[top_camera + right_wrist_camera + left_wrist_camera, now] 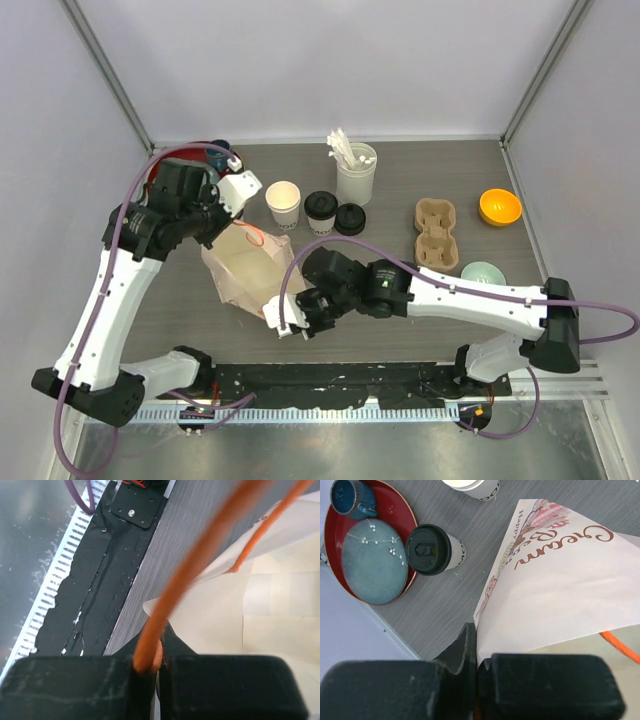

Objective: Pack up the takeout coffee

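An open white paper cup (283, 203) stands at the back of the table. Beside it is a second cup with its black lid on (320, 210), then a loose black lid (350, 218). In front of them lies a pale paper bag (250, 270) with orange handles. My left gripper (238, 225) is shut on the bag's far edge (485, 625), with the lidded cup (432, 550) just beyond it. At the bag's near side, my right gripper (285, 322) is shut on an orange handle (200, 565), and the bag's mouth (280, 610) gapes beside it.
A white cylinder of white sticks (355, 170) stands behind the cups. A tan pulp carrier (436, 232), an orange bowl (499, 207) and a pale green bowl (482, 272) sit to the right. A red tray (409, 515) with a blue-grey plate (374, 560) and a blue mug (352, 497) is at the back left.
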Tool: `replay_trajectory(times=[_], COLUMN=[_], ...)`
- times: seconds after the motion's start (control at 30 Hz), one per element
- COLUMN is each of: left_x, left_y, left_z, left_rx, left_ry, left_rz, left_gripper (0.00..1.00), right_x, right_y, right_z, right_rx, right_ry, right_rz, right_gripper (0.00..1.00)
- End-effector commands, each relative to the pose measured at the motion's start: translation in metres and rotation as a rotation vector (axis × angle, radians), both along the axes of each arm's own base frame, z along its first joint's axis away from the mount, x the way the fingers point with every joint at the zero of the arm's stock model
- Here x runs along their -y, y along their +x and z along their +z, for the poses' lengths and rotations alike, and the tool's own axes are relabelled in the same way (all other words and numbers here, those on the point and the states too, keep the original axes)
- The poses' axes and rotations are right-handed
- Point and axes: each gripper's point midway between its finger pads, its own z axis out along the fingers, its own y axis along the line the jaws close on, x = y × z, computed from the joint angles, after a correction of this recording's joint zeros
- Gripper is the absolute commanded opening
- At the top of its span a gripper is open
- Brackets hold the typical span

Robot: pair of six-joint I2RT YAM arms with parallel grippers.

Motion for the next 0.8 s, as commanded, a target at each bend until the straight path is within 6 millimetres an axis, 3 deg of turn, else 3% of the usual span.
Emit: replay_trajectory(times=[0.0,0.1,0.13,0.2,0.23,0.3,0.43,0.67,0.77], left_x=[-0.03,-0.003,0.013,0.027,0.029,0.03,0.027,0.025,0.027], left_y=[0.02,0.002,-0.008,-0.021,-0.026,-0.034,-0.037,-0.045,-0.05], left_z=[0.033,0.019,0.015,0.005,0.002,-0.013,-0.031,-0.032,-0.032], left_rx=[0.193,0.091,0.056,0.015,0.003,-0.03,-0.051,-0.041,-0.051], left_ry=[0.081,-0.033,-0.073,-0.071,-0.067,-0.029,0.03,0.065,0.063], left_rz=[0.114,0.033,-0.021,-0.074,-0.087,-0.103,-0.104,-0.103,-0.114], left_gripper=[0.0,0.0,0.0,0.0,0.0,0.0,0.0,0.0,0.0], right_x=[0.05,0.033,0.023,0.012,0.007,0.003,0.008,0.037,0.044], right_y=[-0.034,-0.022,-0.016,-0.012,-0.007,-0.005,-0.008,-0.001,-0.004], right_z=[-0.042,-0.025,-0.009,0.014,0.026,0.048,0.076,0.108,0.135], right_rx=[-0.158,-0.138,-0.117,-0.124,-0.114,-0.122,-0.122,-0.074,-0.078], right_ry=[-0.178,-0.069,0.001,0.075,0.116,0.183,0.274,0.37,0.445], right_rz=[-0.049,-0.125,-0.151,-0.185,-0.202,-0.227,-0.222,-0.297,-0.298], right_gripper=[0.01,0.2,0.38,0.51,0.67,0.79,0.84,0.86,0.89])
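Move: The paper bag is held by both hands, mouth up: its middle lies about 9 cm back, 4 cm right and 16 cm below the left hand, and some 9 cm ahead, 6 cm left and 7 cm below the right. Near the left hand, roughly 24 cm lower, a lidded coffee by the red tray is about 9 cm ahead and 4 cm left, and an open cup some 13 cm ahead and 8 cm right. The bag's near rim and handle come free as the right fingers open wide; that hand then rises about 9 cm and eases 4 cm right, away from the bag, its fingers tipping up and turning slightly clockwise. Meanwhile the left hand keeps its pinch on the bag's far rim and draws it some 5 cm back, 4 cm down and 3 cm right. ##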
